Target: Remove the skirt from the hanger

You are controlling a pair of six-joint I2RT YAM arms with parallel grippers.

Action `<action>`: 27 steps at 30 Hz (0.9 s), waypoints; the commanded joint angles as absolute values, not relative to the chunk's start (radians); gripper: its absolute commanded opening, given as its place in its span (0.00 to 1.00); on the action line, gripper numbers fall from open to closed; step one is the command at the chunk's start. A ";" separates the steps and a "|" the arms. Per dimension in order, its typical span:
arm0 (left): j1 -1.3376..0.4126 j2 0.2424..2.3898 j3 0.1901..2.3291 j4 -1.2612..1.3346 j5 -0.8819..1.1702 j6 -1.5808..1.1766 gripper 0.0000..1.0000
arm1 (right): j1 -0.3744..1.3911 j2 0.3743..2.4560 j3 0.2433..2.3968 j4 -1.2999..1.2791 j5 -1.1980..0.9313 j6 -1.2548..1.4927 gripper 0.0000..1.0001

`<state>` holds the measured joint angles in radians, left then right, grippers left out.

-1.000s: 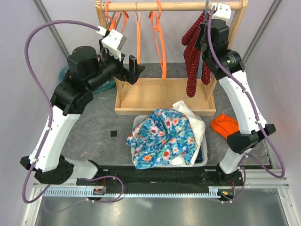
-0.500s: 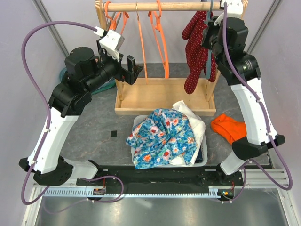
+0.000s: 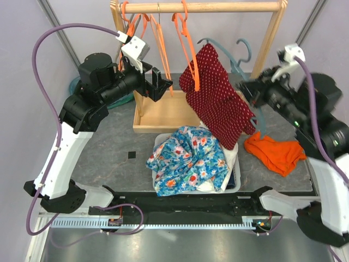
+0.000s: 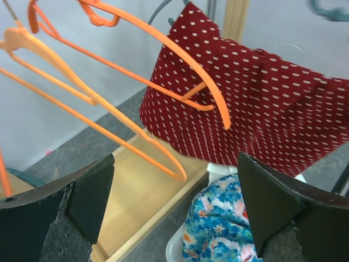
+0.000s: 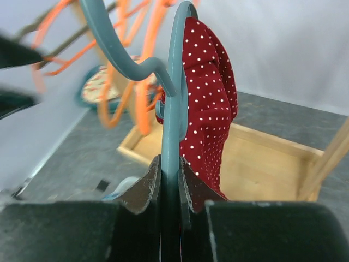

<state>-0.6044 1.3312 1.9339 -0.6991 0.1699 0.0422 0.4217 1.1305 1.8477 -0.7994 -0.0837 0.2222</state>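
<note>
A red skirt with white dots hangs on a grey-blue hanger, off the rail, above the rack's base and the bin. My right gripper is shut on that hanger's bar. In the right wrist view the hanger runs up from between the fingers of the right gripper, with the skirt draped just behind it. My left gripper stands wide open beside the bare orange hangers, left of the skirt. Nothing is between the jaws of the left gripper; the skirt lies beyond.
Several bare orange hangers hang from the wooden rail over the rack's wooden base. A white bin holds a blue floral garment and white cloth. An orange cloth lies at the right.
My right arm has swung toward the near side, taking the grey-blue hanger and skirt off the rail. The left arm has barely moved.
</note>
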 commanded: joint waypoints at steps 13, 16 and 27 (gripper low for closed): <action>-0.607 1.402 2.032 -0.663 0.416 -0.009 1.00 | 0.434 0.884 1.796 -0.726 -0.399 0.245 0.00; -0.607 1.401 2.017 -0.667 0.463 -0.009 1.00 | 0.434 0.897 1.804 -0.716 -0.408 0.249 0.00; -0.607 1.443 1.865 -0.666 0.597 -0.015 1.00 | 0.439 0.905 1.813 -0.707 -0.420 0.252 0.00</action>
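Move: The left hand, open, has the red dotted skirt to its right: the skirt's middle is about 21 cm right, 6 cm ahead and 14 cm lower, with its near edge much closer. From the right hand, whose fingers already hold the blue hanger carrying it, the skirt is roughly 13 cm left, 5 cm ahead and 14 cm below. From the left hand, an orange hanger dangles some 13 cm ahead and 10 cm right, about level, and the piled basket lies about 8 cm back, 18 cm right and 45 cm down. Keeping its pinch on the blue hanger, the right hand sweeps it quickly back from the rail about 13 cm and a little up, turning nearly 20 degrees counter-clockwise, then eases forward 2–3 cm and holds there. The left hand meanwhile goes right about 6 cm towards the skirt's free edge, dipping, rising again and finally sinking to about 4 cm lower and 3 cm back, turning over 20 degrees clockwise and tipping slightly down with fingers wide open. ##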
